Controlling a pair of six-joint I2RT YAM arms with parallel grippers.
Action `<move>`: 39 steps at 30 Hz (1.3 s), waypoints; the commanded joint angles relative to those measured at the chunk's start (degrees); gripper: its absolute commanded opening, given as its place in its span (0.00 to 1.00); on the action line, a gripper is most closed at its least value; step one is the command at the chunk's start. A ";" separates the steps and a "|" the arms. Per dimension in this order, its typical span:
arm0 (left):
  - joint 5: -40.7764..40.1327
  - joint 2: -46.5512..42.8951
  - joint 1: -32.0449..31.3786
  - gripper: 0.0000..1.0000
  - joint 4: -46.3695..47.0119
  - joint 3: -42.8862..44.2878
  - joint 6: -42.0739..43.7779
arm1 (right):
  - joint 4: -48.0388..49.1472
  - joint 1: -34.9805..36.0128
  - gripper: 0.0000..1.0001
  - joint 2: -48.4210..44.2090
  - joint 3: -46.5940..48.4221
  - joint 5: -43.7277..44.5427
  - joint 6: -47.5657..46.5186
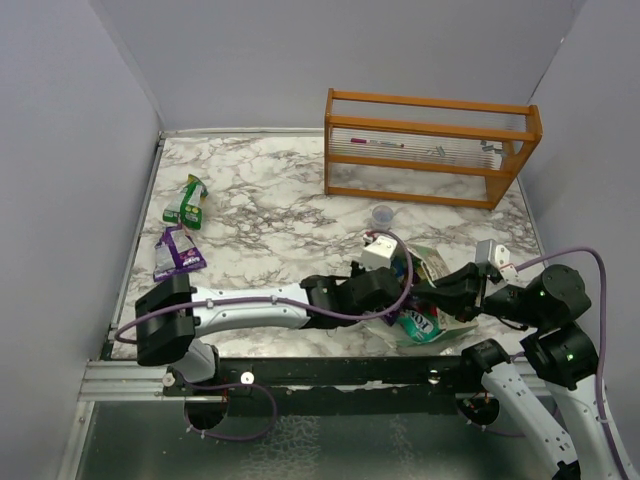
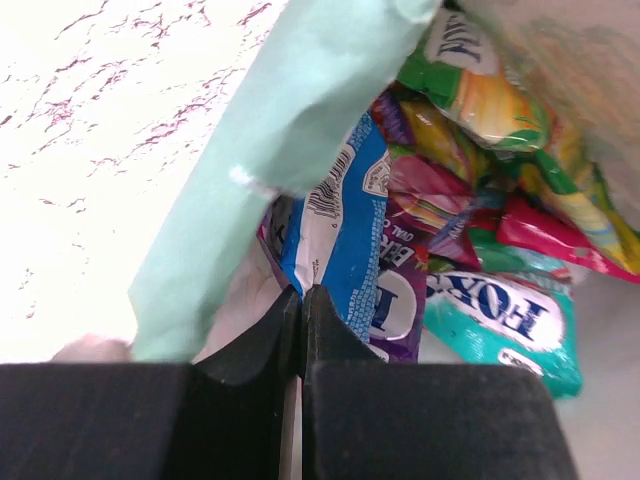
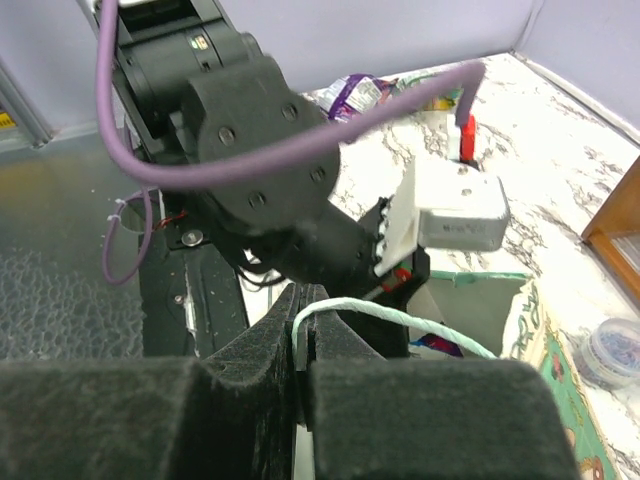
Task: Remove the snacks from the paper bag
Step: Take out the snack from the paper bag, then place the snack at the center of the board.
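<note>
The pale mint paper bag (image 1: 432, 266) stands upright near the table's front edge, its mouth facing up. My left gripper (image 1: 378, 288) reaches into the mouth. In the left wrist view the gripper (image 2: 301, 298) is shut on the lower edge of a blue packet (image 2: 345, 225), with purple (image 2: 408, 300), teal (image 2: 505, 318), red (image 2: 550, 238) and green-yellow (image 2: 482, 95) packets behind it and the bag's wall (image 2: 270, 150) beside it. My right gripper (image 1: 450, 297) (image 3: 302, 300) is shut on the bag's white string handle (image 3: 400, 319). A green packet (image 1: 187, 200) and a purple packet (image 1: 178, 252) lie out at the left.
An orange wooden rack (image 1: 430, 145) stands at the back right. A small clear cup (image 1: 382, 214) sits just in front of it, behind the bag. The left arm's wrist (image 3: 250, 170) fills the right wrist view close to my right fingers. Grey walls enclose the table.
</note>
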 commanded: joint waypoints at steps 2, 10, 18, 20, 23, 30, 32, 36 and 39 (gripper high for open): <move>4.56 -9.33 -0.43 0.00 5.62 -2.35 -0.03 | 1.27 0.47 0.02 -0.27 0.42 1.62 -0.22; 9.59 -21.62 -0.45 0.00 8.83 -3.80 3.67 | 0.94 0.47 0.02 0.03 0.44 2.42 -0.22; 8.15 -33.35 -0.43 0.00 3.24 -3.53 6.16 | 0.74 0.47 0.02 -0.01 0.55 3.27 -0.17; 7.68 -36.43 -0.47 0.00 0.82 -3.73 7.00 | 0.72 0.47 0.02 0.07 0.54 3.28 -0.14; 4.52 -40.47 -0.44 0.00 -5.75 -3.25 6.64 | 0.78 0.47 0.02 0.23 0.46 3.19 -0.13; -12.13 -47.72 -0.43 0.00 -27.16 -2.73 -3.41 | 0.93 0.47 0.02 0.49 0.46 3.19 -0.03; -14.77 -47.63 -0.45 0.00 -32.42 -2.96 -6.30 | 0.92 0.47 0.02 0.62 0.45 3.18 -0.02; -16.79 -44.11 -0.44 0.00 -37.68 -4.28 -9.54 | 1.02 0.56 0.02 1.00 0.47 3.06 -0.04; -17.45 -39.73 -0.35 0.00 -38.94 -5.16 -10.53 | 1.01 0.54 0.02 1.19 0.45 3.01 -0.04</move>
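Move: The left hand already pinches the blue snack inside the bag; the bag's middle is about 5 cm right and 2 cm back. Its destination side has the purple snack, roughly 45 cm left, 9 cm ahead and 12 cm below, with the green snack some 11 cm beyond that one. The clear cup stands about 18 cm straight ahead of the left hand. From the right hand, the purple snack lies about 47 cm left, 17 cm ahead. Still pinching the blue snack, the left hand lifts about 20 cm, swings some 20 cm left, then sinks. ##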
